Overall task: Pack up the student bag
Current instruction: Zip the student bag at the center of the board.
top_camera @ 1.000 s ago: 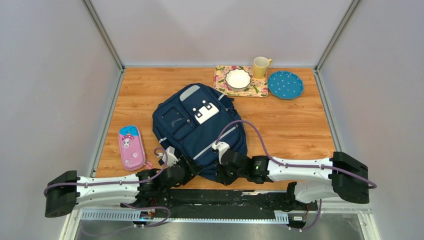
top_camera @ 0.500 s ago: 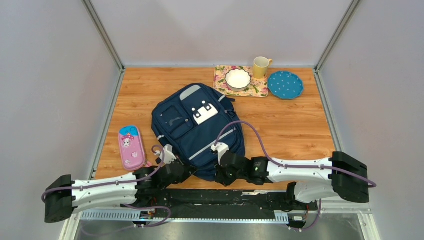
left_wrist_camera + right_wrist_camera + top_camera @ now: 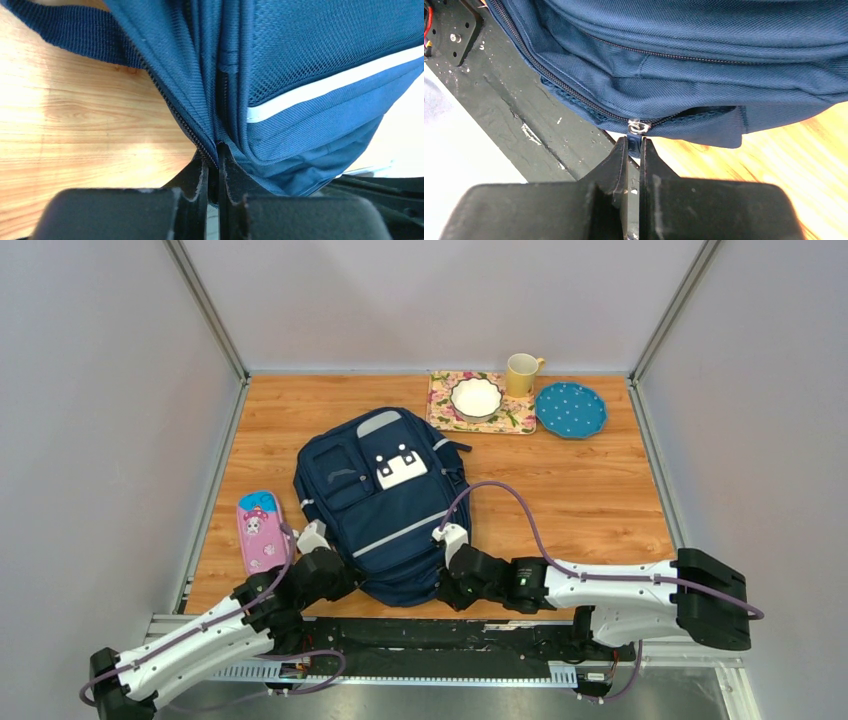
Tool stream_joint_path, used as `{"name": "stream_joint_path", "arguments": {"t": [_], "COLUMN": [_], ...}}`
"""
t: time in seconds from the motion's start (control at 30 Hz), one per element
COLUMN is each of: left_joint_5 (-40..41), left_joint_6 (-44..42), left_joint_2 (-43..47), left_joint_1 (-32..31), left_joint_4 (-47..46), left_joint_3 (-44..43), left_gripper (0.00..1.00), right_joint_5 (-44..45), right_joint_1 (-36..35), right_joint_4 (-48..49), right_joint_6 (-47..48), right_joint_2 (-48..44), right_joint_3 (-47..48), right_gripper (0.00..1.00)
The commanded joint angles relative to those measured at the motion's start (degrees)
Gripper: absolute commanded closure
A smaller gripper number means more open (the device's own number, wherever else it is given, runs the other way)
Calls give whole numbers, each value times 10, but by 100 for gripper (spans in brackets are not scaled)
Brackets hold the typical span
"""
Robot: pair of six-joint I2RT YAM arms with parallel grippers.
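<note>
The navy student bag (image 3: pixel 385 505) lies front-up in the middle of the wooden table, its white patch facing up. My left gripper (image 3: pixel 340 575) sits at the bag's near left edge, shut on a fold of the bag's fabric (image 3: pixel 216 142) beside the zipper teeth (image 3: pixel 187 131). At the near right edge, my right gripper (image 3: pixel 452 585) is shut on the blue zipper pull (image 3: pixel 634 145) hanging from the silver slider (image 3: pixel 638 127). The bag's near edge stops just short of the table's front.
A pink pencil case (image 3: pixel 262 530) lies left of the bag. At the back stand a floral mat (image 3: pixel 440 405) with a white bowl (image 3: pixel 475 397), a yellow mug (image 3: pixel 521 373) and a blue dotted plate (image 3: pixel 571 410). The black base rail (image 3: pixel 440 635) runs along the near edge.
My left gripper has shut on the bag's edge and its arm has swung back to the left. The bag has shifted left and turned a little. The right gripper stays shut on the pull.
</note>
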State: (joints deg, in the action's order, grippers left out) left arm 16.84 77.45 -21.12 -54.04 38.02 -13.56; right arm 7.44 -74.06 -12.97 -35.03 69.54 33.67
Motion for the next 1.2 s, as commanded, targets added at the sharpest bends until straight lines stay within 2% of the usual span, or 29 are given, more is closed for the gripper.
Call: {"name": "stream_joint_path", "arguments": {"t": [0.0,0.03,0.1,0.13,0.2,0.23,0.3,0.4,0.5,0.53,0.57,0.67,0.7,0.8,0.97,1.17], "left_joint_5": [13,14,21,25,39,45,43,12,-54,-85,-139,-192,-185,-182,-221,-241], "left_joint_6": [-133,-142,-174,-184,-222,-236,-288,-372,-463,-488,-506,-563,-588,-644,-695,-715], "left_joint_2": [-86,-103,-143,-153,-174,-176,-179,-166,-142,-142,-150,-191,-203,-251,-323,-354], "left_joint_1": [9,10,10,10,10,9,9,9,9,9,6,-20,-58,-115,-131,-138], "left_joint_4": [118,124,137,154,173,187,197,181,97,41,16,-64,-83,-154,-218,-273], "left_joint_3": [-57,-86,-118,-154,-189,-219,-244,-279,-274,-264,-257,-235,-231,-222,-213,-191], "left_gripper": [83,75,68,59,49,36,27,26,26,25,25,25,25,24,24,24], "right_joint_5": [43,36,19,15,15,16,16,13,6,3,-2,-18,-21,-23,-31,-49], "right_joint_1": [4,5,4,4,4,4,4,4,4,4,4,4,4,4,5,4], "right_joint_4": [-31,-28,-20,-16,-12,-12,-9,2,22,28,33,47,51,57,59,58], "right_joint_6": [33,42,53,55,56,55,51,41,33,29,26,24,24,19,15,11], "right_joint_2": [-24,-25,-26,-26,-27,-27,-28,-34,-45,-48,-52,-58,-60,-66,-72,-84], "right_joint_3": [-5,-2,2,3,3,3,3,-5,-19,-21,-24,-27,-28,-31,-34,-42], "right_gripper": [100,100,100,100,100,100,100,100,100,100,100,100,100,100,100,100]}}
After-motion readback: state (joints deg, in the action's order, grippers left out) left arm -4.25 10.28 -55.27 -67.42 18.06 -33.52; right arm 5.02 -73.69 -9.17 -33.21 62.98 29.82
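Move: The zipper pull lies about 14 cm to the left hand's right and 3 cm nearer the base, roughly level with it. The student bag's middle is some 15 cm ahead and 4 cm to the right of that hand, the pink case 10 cm ahead and 18 cm left of it, about 3 cm lower. For the right hand the pull sits right at its fingertips, about 1 cm left and 1 cm below, with the bag's middle 17 cm ahead and 10 cm left. Open the left gripper wide to let go of the bag's zip edge and lift it about 10 cm. Then swing it right and slightly back, sinking over the last 5 cm, towards the zipper pull, turning the wrist some 70 degrees clockwise. Keep the pull pinched in the right fingers and ease it up a little. ##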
